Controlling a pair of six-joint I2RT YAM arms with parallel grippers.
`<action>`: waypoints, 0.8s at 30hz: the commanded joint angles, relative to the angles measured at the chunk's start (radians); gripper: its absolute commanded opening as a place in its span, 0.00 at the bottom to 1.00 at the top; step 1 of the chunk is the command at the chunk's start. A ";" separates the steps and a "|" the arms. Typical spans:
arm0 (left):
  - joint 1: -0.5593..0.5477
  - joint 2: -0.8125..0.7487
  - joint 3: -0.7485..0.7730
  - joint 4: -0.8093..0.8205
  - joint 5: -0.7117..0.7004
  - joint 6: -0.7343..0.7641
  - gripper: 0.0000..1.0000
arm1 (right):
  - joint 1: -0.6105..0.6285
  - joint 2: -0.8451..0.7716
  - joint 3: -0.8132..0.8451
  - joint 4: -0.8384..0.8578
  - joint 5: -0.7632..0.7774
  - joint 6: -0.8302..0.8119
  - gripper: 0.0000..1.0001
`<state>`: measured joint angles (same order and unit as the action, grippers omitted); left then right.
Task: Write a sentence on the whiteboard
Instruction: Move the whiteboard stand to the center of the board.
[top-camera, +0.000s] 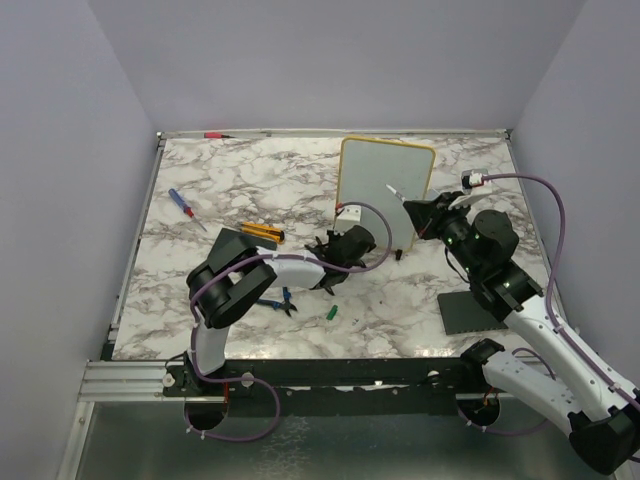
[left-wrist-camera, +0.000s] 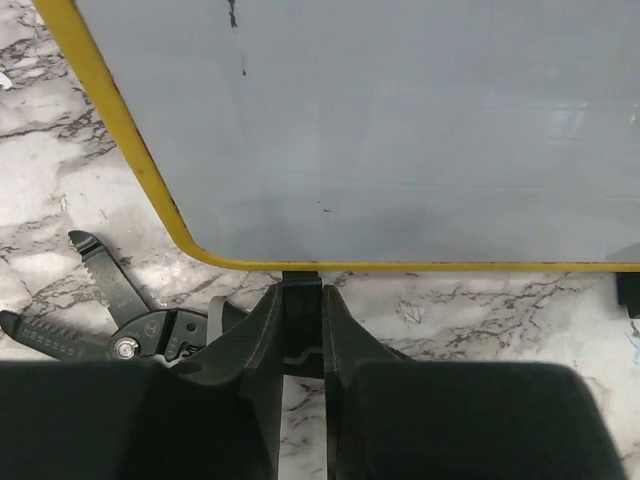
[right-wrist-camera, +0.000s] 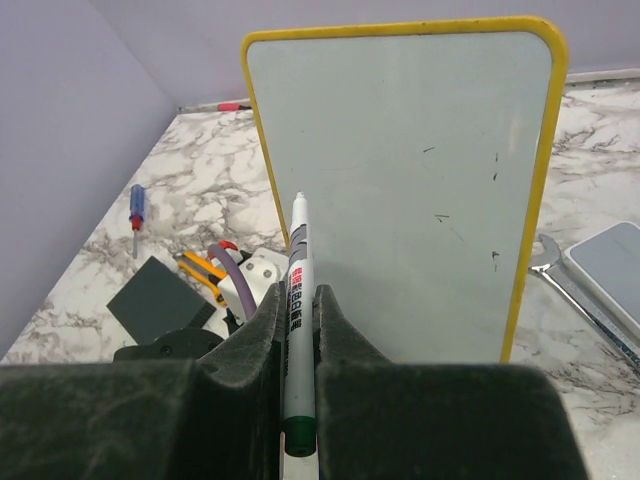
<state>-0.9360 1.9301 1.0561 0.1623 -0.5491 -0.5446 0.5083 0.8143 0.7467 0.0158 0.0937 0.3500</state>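
The whiteboard (top-camera: 385, 185) stands upright at mid table, white with a thin yellow rim. Its face (right-wrist-camera: 400, 190) carries only a few small dark specks; no sentence shows on it. My left gripper (top-camera: 362, 236) sits low at the board's bottom edge (left-wrist-camera: 400, 266) and is shut on its little black foot (left-wrist-camera: 301, 285). My right gripper (top-camera: 415, 215) is shut on a white marker (right-wrist-camera: 298, 290) with a green end. The marker's tip points up at the left part of the board's face; I cannot tell whether it touches.
Pliers (left-wrist-camera: 120, 320) lie left of the left gripper. A yellow utility knife (top-camera: 262, 232), a blue-red screwdriver (top-camera: 185, 207) and a green cap (top-camera: 332, 312) lie on the marble. A dark grey pad (top-camera: 470, 310) lies front right. A wrench (right-wrist-camera: 565, 285) lies right of the board.
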 joint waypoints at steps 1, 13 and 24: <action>-0.047 -0.037 -0.011 -0.041 0.056 -0.040 0.14 | 0.001 -0.016 -0.010 -0.014 0.021 0.011 0.01; -0.047 -0.195 -0.044 -0.102 0.104 0.024 0.57 | 0.002 -0.056 0.007 -0.051 0.008 0.014 0.01; 0.097 -0.411 -0.011 -0.280 0.364 0.154 0.71 | 0.002 -0.068 0.025 -0.072 -0.016 0.010 0.01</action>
<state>-0.9398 1.5913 1.0130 -0.0025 -0.3691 -0.4721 0.5083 0.7528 0.7467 -0.0303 0.0925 0.3584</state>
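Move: The left fingers already hold the whiteboard's left stand, which sits at their tips, roughly 1 cm ahead and 1 cm down. The right stand is about 12 cm to the right and 2 cm back; the multi-tool lies some 5 cm to the left, 1 cm back and 2 cm lower, and the green cap about 15 cm back, 3 cm left. From the right hand, the left stand is roughly 4 cm ahead, 12 cm left and 27 cm below. Still pinching the whiteboard's left stand, the left hand finishes a short drag back towards the robot and slightly right, then opens its fingers to about two thirds and lets go. It climbs about 10 cm off the table, still easing back a little, and the wrist turns some 10 degrees clockwise. ##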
